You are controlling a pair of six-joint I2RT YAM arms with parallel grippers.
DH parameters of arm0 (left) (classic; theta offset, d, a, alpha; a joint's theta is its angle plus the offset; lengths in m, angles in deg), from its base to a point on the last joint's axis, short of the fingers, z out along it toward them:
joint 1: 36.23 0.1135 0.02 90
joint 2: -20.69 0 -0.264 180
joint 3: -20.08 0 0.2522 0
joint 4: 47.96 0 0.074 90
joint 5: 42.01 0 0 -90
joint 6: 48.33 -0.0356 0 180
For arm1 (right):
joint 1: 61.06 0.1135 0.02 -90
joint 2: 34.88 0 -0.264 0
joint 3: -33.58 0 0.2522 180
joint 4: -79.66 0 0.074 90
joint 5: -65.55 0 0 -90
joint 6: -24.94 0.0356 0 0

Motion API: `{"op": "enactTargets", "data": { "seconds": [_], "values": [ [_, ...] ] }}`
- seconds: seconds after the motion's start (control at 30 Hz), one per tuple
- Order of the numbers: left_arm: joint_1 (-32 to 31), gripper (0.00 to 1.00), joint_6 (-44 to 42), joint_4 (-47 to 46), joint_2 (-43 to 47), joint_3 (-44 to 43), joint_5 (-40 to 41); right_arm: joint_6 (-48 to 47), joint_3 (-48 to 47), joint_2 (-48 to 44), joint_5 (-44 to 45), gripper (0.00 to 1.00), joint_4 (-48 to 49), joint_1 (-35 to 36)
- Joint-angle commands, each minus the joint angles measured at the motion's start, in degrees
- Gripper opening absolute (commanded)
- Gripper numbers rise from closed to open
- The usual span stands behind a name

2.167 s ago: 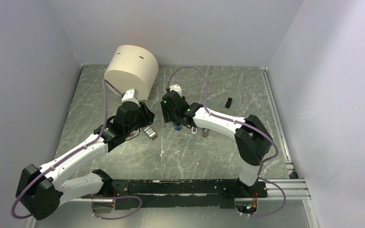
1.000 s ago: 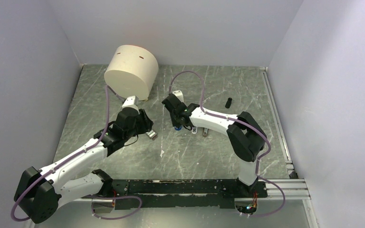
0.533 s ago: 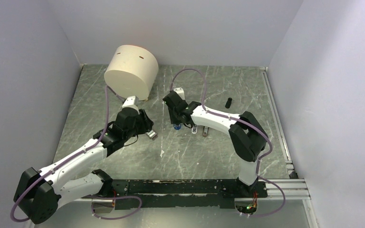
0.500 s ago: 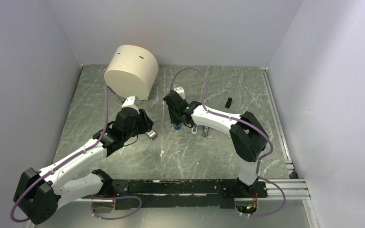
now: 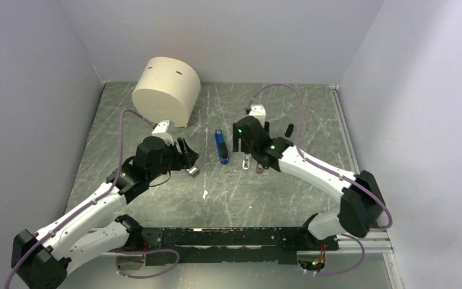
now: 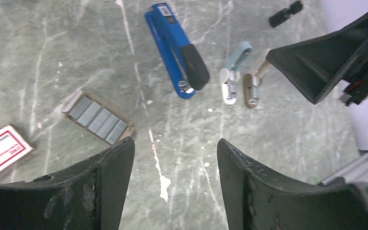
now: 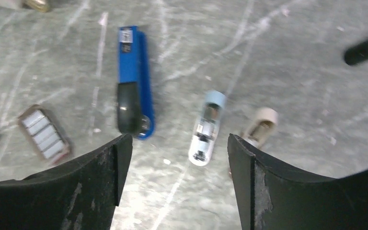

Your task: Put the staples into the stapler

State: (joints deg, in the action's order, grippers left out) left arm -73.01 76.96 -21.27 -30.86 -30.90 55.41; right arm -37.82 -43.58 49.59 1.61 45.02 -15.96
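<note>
The blue stapler (image 5: 220,147) lies flat and closed on the table, also seen in the left wrist view (image 6: 175,50) and the right wrist view (image 7: 134,79). The staples (image 6: 97,118) sit as grey strips in an open cardboard tray, left of the stapler (image 5: 191,171). Their red-and-white box (image 6: 2,152) lies further left. My left gripper (image 6: 175,143) is open and empty, above the table just near the tray (image 5: 187,158). My right gripper (image 7: 179,139) is open and empty, hovering right of the stapler (image 5: 242,146).
A pale-blue capsule piece (image 7: 207,127) and a beige oval piece (image 7: 261,125) lie just right of the stapler. A small black cylinder (image 5: 289,130) lies further right. A large beige drum (image 5: 167,90) stands at the back left. Walls enclose the table.
My right gripper has pulled away from the stapler to the right, leaving it lying uncovered on the table. My left arm has shifted slightly and stays by the staples tray.
</note>
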Motion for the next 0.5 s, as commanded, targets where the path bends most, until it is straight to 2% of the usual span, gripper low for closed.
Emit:
{"op": "enactTargets", "data": {
  "seconds": [0.0,0.1,0.23,0.33,0.47],
  "values": [
    [0.5,0.76,-3.5,-1.6,3.4,0.6,-9.5,2.2,8.7,-7.6,6.2,0.77,2.4,-3.1],
    [0.5,0.87,-3.7,-3.5,5.0,2.4,-12.4,2.8,11.3,-8.2,4.1,0.78,3.9,-6.2],
    [0.5,0.96,-2.2,-5.7,6.8,4.7,-13.6,2.5,8.9,-3.9,1.8,0.78,4.9,-7.4],
    [0.5,0.96,-1.4,-6.8,7.2,6.0,-13.8,2.4,5.0,0.3,1.0,0.76,5.0,-7.5],
    [0.5,0.93,-0.8,-9.6,5.8,7.3,-15.3,2.4,1.8,5.2,1.0,0.68,4.9,-7.5]
  ]
}}
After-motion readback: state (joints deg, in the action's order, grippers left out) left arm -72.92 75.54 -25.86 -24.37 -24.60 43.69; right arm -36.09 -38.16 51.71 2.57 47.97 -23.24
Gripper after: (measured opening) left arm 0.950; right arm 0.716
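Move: The light-blue mini stapler, its cover standing up, lies about 5 cm back, 2 cm right and 13 cm below the empty right hand. The brown mini stapler is some 5 cm to the right of it, and the blue stapler about 6 cm left and 1 cm back of the hand, as low down. From the left hand, the light-blue mini stapler lies roughly 21 cm right, 2 cm ahead and 15 cm down, the staple tray almost beneath, 2 cm back and 1 cm right. Down towards the light-blue mini stapler comes the open right hand: it first swings about 7 cm right, away from the blue stapler, then curves some 2 cm back left while sinking about 4 cm and easing forward, turning about 10 degrees clockwise. The left hand draws back about 3 cm and slightly right, rising briefly and sinking again, turning clockwise as its fingers open nearly fully. ##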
